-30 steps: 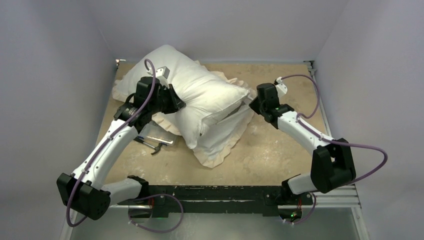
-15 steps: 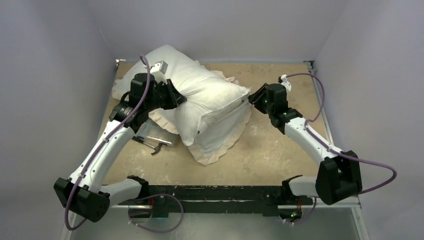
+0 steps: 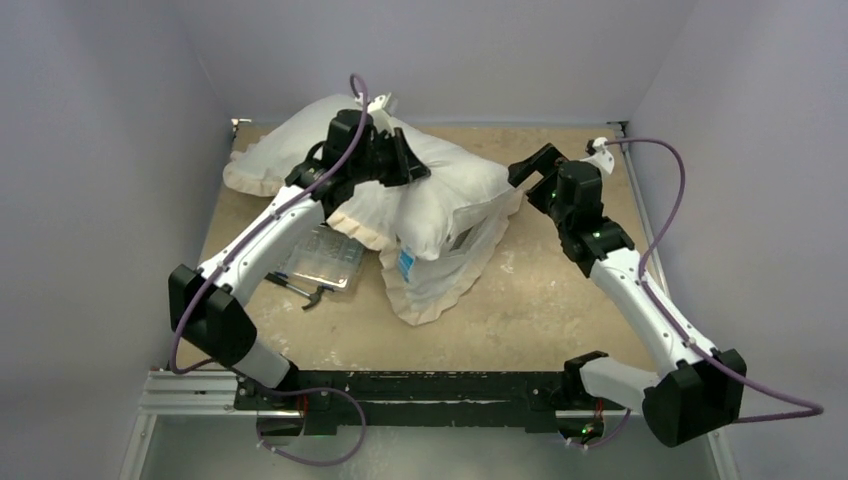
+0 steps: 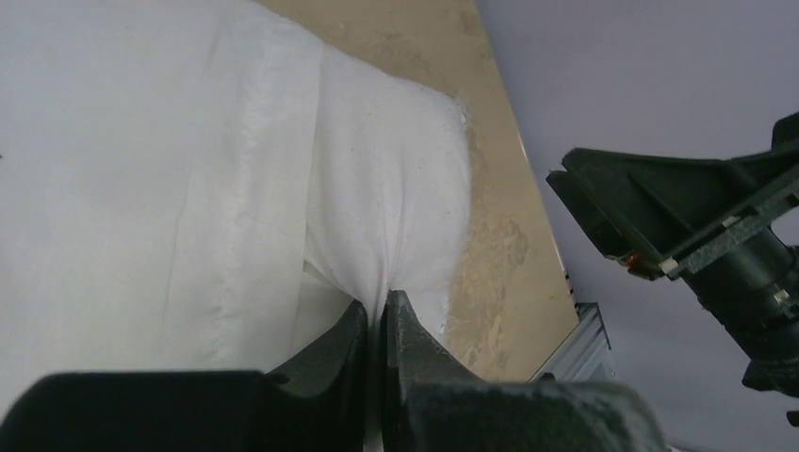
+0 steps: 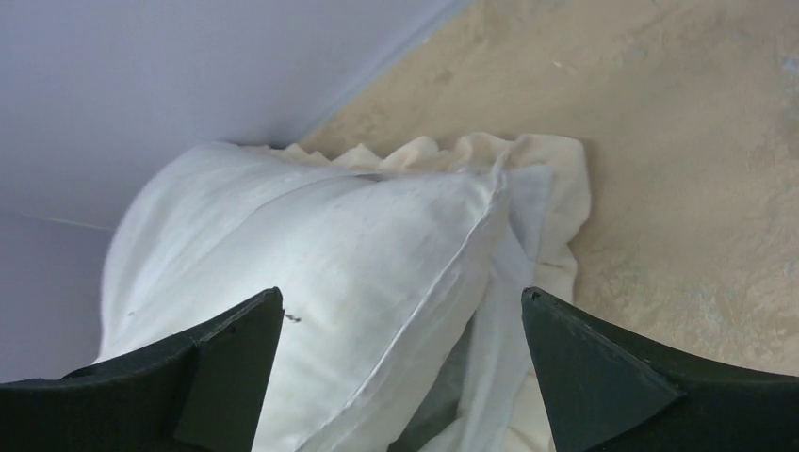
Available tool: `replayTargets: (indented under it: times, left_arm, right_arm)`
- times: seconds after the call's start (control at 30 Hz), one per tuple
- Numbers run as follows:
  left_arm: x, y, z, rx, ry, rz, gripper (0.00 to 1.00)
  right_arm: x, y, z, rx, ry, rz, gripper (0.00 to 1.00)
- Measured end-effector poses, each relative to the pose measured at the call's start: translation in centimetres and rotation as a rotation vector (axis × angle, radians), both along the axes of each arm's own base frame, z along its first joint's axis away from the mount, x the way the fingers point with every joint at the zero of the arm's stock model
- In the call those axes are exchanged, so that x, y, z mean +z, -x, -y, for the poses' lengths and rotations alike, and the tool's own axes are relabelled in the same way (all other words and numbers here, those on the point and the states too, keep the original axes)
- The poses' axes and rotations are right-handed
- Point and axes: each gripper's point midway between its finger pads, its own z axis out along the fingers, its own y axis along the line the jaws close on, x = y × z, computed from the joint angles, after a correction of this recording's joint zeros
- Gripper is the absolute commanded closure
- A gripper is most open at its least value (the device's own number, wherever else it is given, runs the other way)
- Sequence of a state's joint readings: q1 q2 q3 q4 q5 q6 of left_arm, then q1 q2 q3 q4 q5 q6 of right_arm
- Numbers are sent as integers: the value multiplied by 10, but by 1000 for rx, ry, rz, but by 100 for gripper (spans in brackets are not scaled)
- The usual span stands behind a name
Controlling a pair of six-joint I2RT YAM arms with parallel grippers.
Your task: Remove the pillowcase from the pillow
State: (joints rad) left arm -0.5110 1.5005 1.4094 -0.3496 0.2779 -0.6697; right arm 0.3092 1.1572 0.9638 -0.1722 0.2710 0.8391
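Note:
The plump white pillow (image 3: 455,190) lies tilted across the middle of the table, its blue-and-white tag (image 3: 407,263) at the near corner. Under it spreads the limp pillowcase (image 3: 440,292) with its cream frill, which also shows at the back left. My left gripper (image 3: 412,166) reaches over the pillow from the left. In the left wrist view this left gripper (image 4: 382,306) is shut on a pinch of the pillow (image 4: 377,179). My right gripper (image 3: 523,178) hangs open just off the pillow's right corner. The right wrist view shows that gripper (image 5: 400,299) empty, facing the pillow (image 5: 311,235) and the pillowcase frill (image 5: 556,179).
A clear plastic packet (image 3: 330,255) and a small hammer-like tool (image 3: 305,292) lie on the tabletop (image 3: 560,300) left of the pillowcase. Grey walls close in on the left, back and right. A metal rail (image 3: 690,385) runs along the near edge.
The right gripper has opened, let go of the fabric and risen. The left arm has swung the pillow toward the back right, and the blue tag now shows.

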Motion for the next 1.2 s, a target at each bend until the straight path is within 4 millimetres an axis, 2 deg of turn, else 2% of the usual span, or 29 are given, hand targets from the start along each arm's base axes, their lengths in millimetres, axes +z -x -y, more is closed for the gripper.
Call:
replayTargets:
  times: [0.17, 0.2, 0.23, 0.3, 0.37, 0.47, 0.57, 0.7, 0.83, 0.9, 1.03, 1.13, 1.2]
  left_arm:
    - [28, -26, 37, -36, 48, 68, 100]
    - [30, -28, 45, -47, 56, 77, 97]
    - [31, -27, 52, -58, 62, 84, 89]
    - [29, -22, 69, -87, 72, 83, 68]
    - [24, -16, 81, -117, 78, 75, 50]
    - [27, -7, 92, -144, 86, 85, 34]
    - [30, -7, 85, -118, 64, 107, 26]
    - [28, -5, 53, -24, -20, 134, 22]
    - [23, 3, 17, 69, -90, 148, 22]
    - [12, 10, 3, 99, -123, 136, 22]
    - [-26, 17, -11, 117, -193, 71, 22]
    - [-58, 27, -17, 109, -246, 7, 22]
    - [-69, 31, -20, 104, -265, -18, 22]
  right_arm:
    - [63, 11, 4, 17, 0, 141, 1]
    - [79, 14, 5, 26, 3, 177, 1]
    - [92, 16, 4, 41, 6, 207, 1]
    - [110, 19, 0, 75, 15, 250, 1]
    - [114, 19, -5, 113, 27, 264, 1]
    - [98, 14, -16, 177, 55, 227, 1]
    - [66, 10, -27, 227, 75, 150, 1]
    - [18, 13, -31, 248, 94, 10, 1]
    - [-21, 15, -28, 214, 93, -110, 1]
    - [-41, 18, -26, 203, 89, -168, 1]
    - [-60, 26, -27, 210, 82, -220, 1]
    - [-68, 28, -38, 273, 62, -216, 1]
    - [-78, 29, -49, 330, 44, -210, 1]
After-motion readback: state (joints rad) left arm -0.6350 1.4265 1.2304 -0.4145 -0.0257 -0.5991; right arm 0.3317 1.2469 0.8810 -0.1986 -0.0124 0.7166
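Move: My left hand still grips the folded-over fabric at the pillow's bulge. The pillow's right end is about 14 cm to its right, 2 cm ahead and 14 cm below. From my open, empty right hand, that right end is some 5 cm left, 3 cm ahead and 12 cm down. The frilled near hem is about 12 cm back from my left hand and 3 cm to its right. The parts box is some 23 cm left and 8 cm back, both about 24 cm down. I swing the gripped fabric about 9 cm to the right with my left hand, rising slightly, and open wide to let go. Then I draw that hand back left about 11 cm and down 10 cm over the pillow. My right hand, open throughout, lifts some 11 cm clear, then drops about 19 cm to just over the pillow's right part, edging left and turning some 20 degrees counter-clockwise. ##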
